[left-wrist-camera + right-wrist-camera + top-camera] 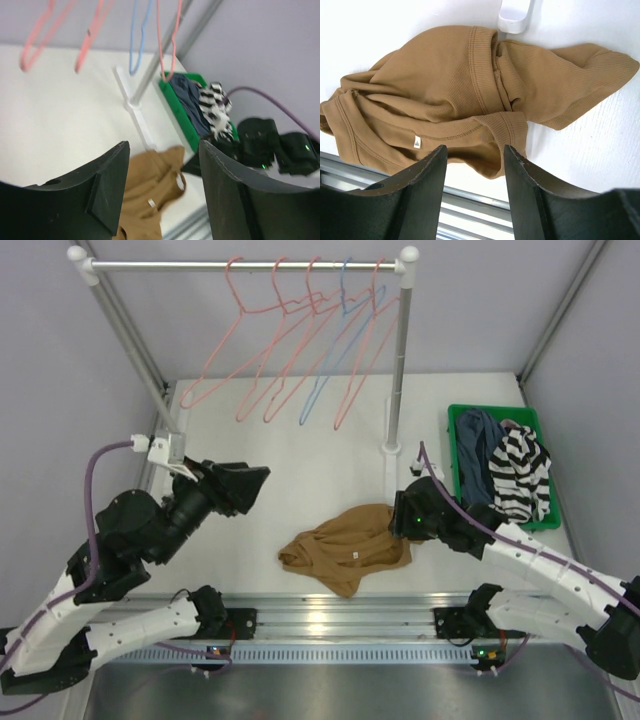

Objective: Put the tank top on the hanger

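Observation:
The tan tank top (345,548) lies crumpled on the white table near its front edge; it also shows as the tank top (445,85) and the tank top (150,190). Several salmon-pink hangers (215,355) hang on the rail at the back. My left gripper (252,485) hovers left of the top, raised and pointing right, open with nothing between its fingers (107,185). My right gripper (405,515) stands at the garment's right edge. In the right wrist view this gripper (475,150) is open, with only the top's lower hem behind the gap.
A light blue hanger (340,350) hangs among the pink ones. The rack's right post (400,360) stands just behind the tank top, its white foot (512,17) touching the fabric. A green bin (455,455) at right holds a striped garment (520,475) and a dark blue one (478,455).

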`<state>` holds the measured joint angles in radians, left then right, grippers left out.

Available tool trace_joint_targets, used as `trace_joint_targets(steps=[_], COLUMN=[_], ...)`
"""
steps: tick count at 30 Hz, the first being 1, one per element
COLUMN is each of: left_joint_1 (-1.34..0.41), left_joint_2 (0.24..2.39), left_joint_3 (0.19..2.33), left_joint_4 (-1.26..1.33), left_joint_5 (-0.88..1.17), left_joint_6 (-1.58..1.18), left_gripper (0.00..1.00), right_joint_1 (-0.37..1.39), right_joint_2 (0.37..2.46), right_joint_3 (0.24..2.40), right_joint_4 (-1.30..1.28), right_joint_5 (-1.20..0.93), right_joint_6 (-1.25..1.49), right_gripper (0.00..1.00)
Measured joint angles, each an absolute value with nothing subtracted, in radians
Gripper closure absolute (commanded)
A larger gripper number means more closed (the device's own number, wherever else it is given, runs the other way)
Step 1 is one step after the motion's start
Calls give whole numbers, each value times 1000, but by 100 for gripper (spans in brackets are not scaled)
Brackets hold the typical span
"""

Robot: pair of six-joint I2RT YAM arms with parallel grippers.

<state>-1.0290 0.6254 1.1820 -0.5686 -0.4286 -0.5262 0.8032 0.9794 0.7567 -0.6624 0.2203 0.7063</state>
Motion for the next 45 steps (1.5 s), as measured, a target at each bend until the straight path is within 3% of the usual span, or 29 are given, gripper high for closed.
trace_joint_targets(steps=[4, 9, 13, 21, 25, 32, 38, 45], left_joint_1=[-1029, -1017, -881, -509, -243, 45, 136, 134], left_joint_2=[775, 994, 1171, 1295, 1299, 1348, 1435, 1483], left_joint_3=[1330, 1444, 1597, 1800, 1840, 1830, 1816, 1796], left_joint_4=[-488, -279, -242, -342, -369, -347, -331, -313], left_joint_5=[-609, -809, -809, -528, -273, 214, 495, 639], left_joint_6=[-349, -56, 49, 0, -70, -177, -223, -230], left_gripper=[35, 24, 21, 16, 16, 17, 17, 17], right_joint_1=[803, 803, 803, 803, 803, 803, 803, 803], right_joint_2=[975, 975, 975, 983, 992, 997, 997, 997], right_joint_3=[758, 762, 774, 794, 794, 806, 806, 806], right_joint_4=[-664, -667, -674, -673, -674, -677, -676, -674], right_joint_5=[219, 217, 213, 191, 178, 167, 159, 152], right_joint_6=[696, 676, 654, 616, 600, 573, 564, 558], right_gripper=[51, 51, 51, 51, 51, 51, 51, 51])
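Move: Some 33 cm ahead of the left hand, about 6 cm to its left and near its own height, hangs the leftmost pink hanger. The second pink hanger is about 8 cm to the right of it on the same bar, and the blue hanger roughly 20 cm to its right. From the right hand, the leftmost pink hanger is about 30 cm ahead, 32 cm left and 30 cm higher. Reaching forward about 27 cm towards the leftmost pink hanger, the left hand first climbs some 13 cm, swings left, then sinks about 8 cm and eases slightly right. Its wrist turns counter-clockwise by some 35 degrees and mostly back again, while its fingers spread wider. It ends just short of the hanger with the hanger's near side lined up between the open fingers. ##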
